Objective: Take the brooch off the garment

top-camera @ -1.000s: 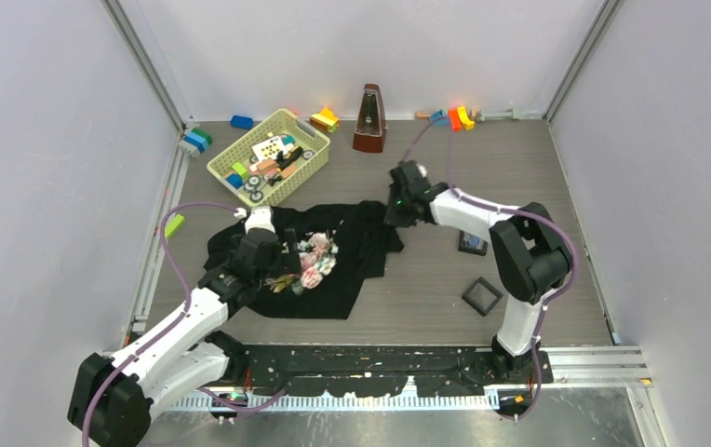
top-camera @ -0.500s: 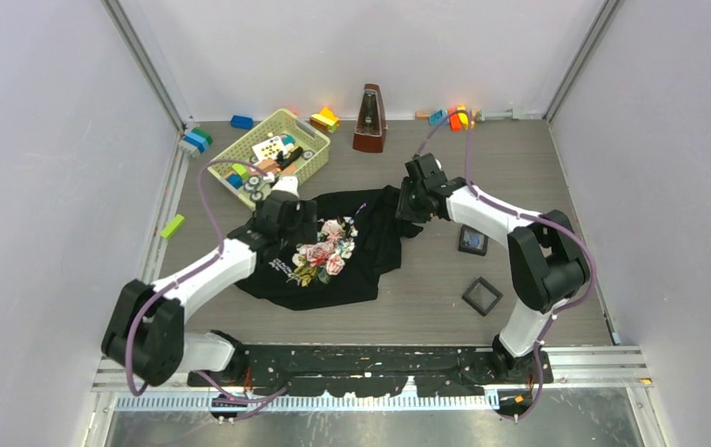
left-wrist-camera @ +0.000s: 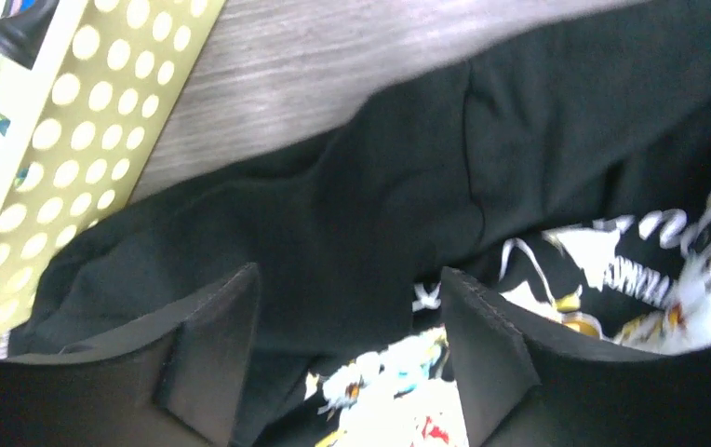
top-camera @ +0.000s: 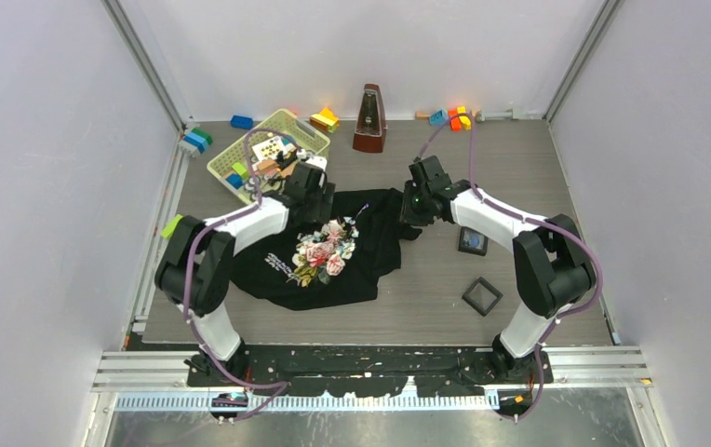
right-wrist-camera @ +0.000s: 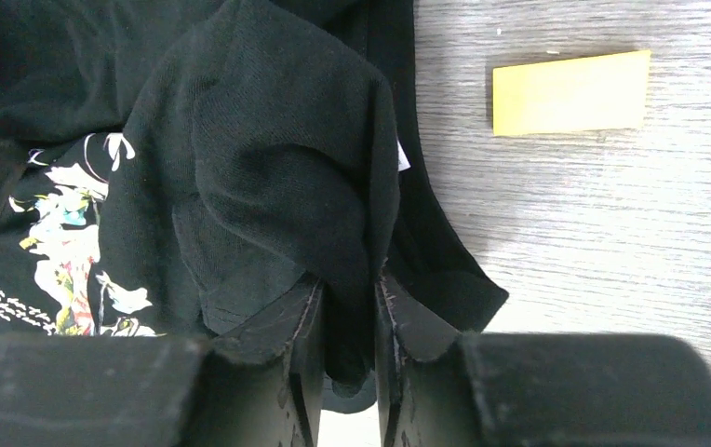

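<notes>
The garment (top-camera: 333, 270), a black T-shirt with a rose print and white script, lies crumpled on the table's middle. My right gripper (right-wrist-camera: 347, 289) is shut on a raised fold of black cloth at the shirt's right edge (top-camera: 406, 209). My left gripper (left-wrist-camera: 350, 279) hovers open over the shirt's far left edge (top-camera: 319, 197), next to the basket, with cloth and print showing below its fingers. A tiny light-blue speck (right-wrist-camera: 74, 216) sits in the floral print. I cannot tell whether it is the brooch.
A yellow-green perforated basket (top-camera: 224, 160) of toys stands just beyond the left gripper. A metronome (top-camera: 368, 119) and coloured blocks (top-camera: 456, 117) line the back. Two small black square boxes (top-camera: 472, 242) (top-camera: 482, 296) lie right of the shirt. A yellow block (right-wrist-camera: 570, 91) lies on the wood.
My left arm has swung from the shirt's near left side to its far left edge by the basket, its jaws narrowing a little. The right gripper has pulled the fold slightly rightward, spreading the shirt.
</notes>
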`<state>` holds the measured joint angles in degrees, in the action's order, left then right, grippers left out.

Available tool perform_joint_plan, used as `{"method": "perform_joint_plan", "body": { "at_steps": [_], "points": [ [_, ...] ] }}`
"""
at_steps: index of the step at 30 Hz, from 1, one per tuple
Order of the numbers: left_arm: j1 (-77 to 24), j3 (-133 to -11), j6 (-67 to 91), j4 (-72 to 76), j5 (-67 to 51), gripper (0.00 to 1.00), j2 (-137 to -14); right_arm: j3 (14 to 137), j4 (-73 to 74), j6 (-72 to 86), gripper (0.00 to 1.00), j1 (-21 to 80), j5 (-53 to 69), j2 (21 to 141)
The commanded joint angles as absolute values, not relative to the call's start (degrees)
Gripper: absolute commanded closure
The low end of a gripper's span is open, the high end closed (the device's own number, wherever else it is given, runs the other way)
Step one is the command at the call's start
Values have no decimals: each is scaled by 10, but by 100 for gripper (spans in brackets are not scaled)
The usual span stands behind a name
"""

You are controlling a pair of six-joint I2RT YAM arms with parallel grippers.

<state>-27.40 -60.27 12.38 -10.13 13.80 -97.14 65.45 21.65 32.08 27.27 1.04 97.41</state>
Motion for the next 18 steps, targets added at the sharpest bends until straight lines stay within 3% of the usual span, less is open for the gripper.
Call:
{"method": "perform_joint_plan", "body": {
  "at_steps": [1, 3, 5, 6, 11, 18],
  "points": [
    [-244, -675, 129, -139, 110, 36, -1019, 660, 215, 312, 75, 272, 9, 947],
    [-236, -680, 131, -144, 89, 58, -1020, 666, 224, 311, 84, 270, 4, 945],
    [-231, -681, 133, -149, 81, 90, -1006, 678, 237, 312, 92, 267, 3, 945],
    [-231, -682, 132, -156, 84, 99, -994, 683, 242, 311, 95, 264, -12, 944],
    [-227, -716, 120, -214, 154, 100, -899, 746, 290, 306, 100, 241, -11, 932],
    [-219, -873, 90, -328, 228, 100, -806, 863, 374, 286, 99, 225, -20, 903]
  ]
}}
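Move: The garment's far-left edge lies just under the left hand's open fingers, about 2 cm ahead and 2 cm below. From that hand, the basket's middle is some 14 cm ahead and 12 cm left; the flower print is about 8 cm back, straight behind. The garment's right-hand fold is already between the right fingers, level with them. The yellow block is about 5 cm ahead and 5 cm right of the right hand, the brooch box roughly 15 cm right and 2 cm back. The garment's far-left edge is pinched as the left hand pushes about 2 cm forward, dips about 1 cm and shuts its wide-open fingers, then lifts some 15 cm, drifting left. The right fingers tighten on the fold they already surround, then raise it about 7 cm, moving 3 cm forward and slightly right. ##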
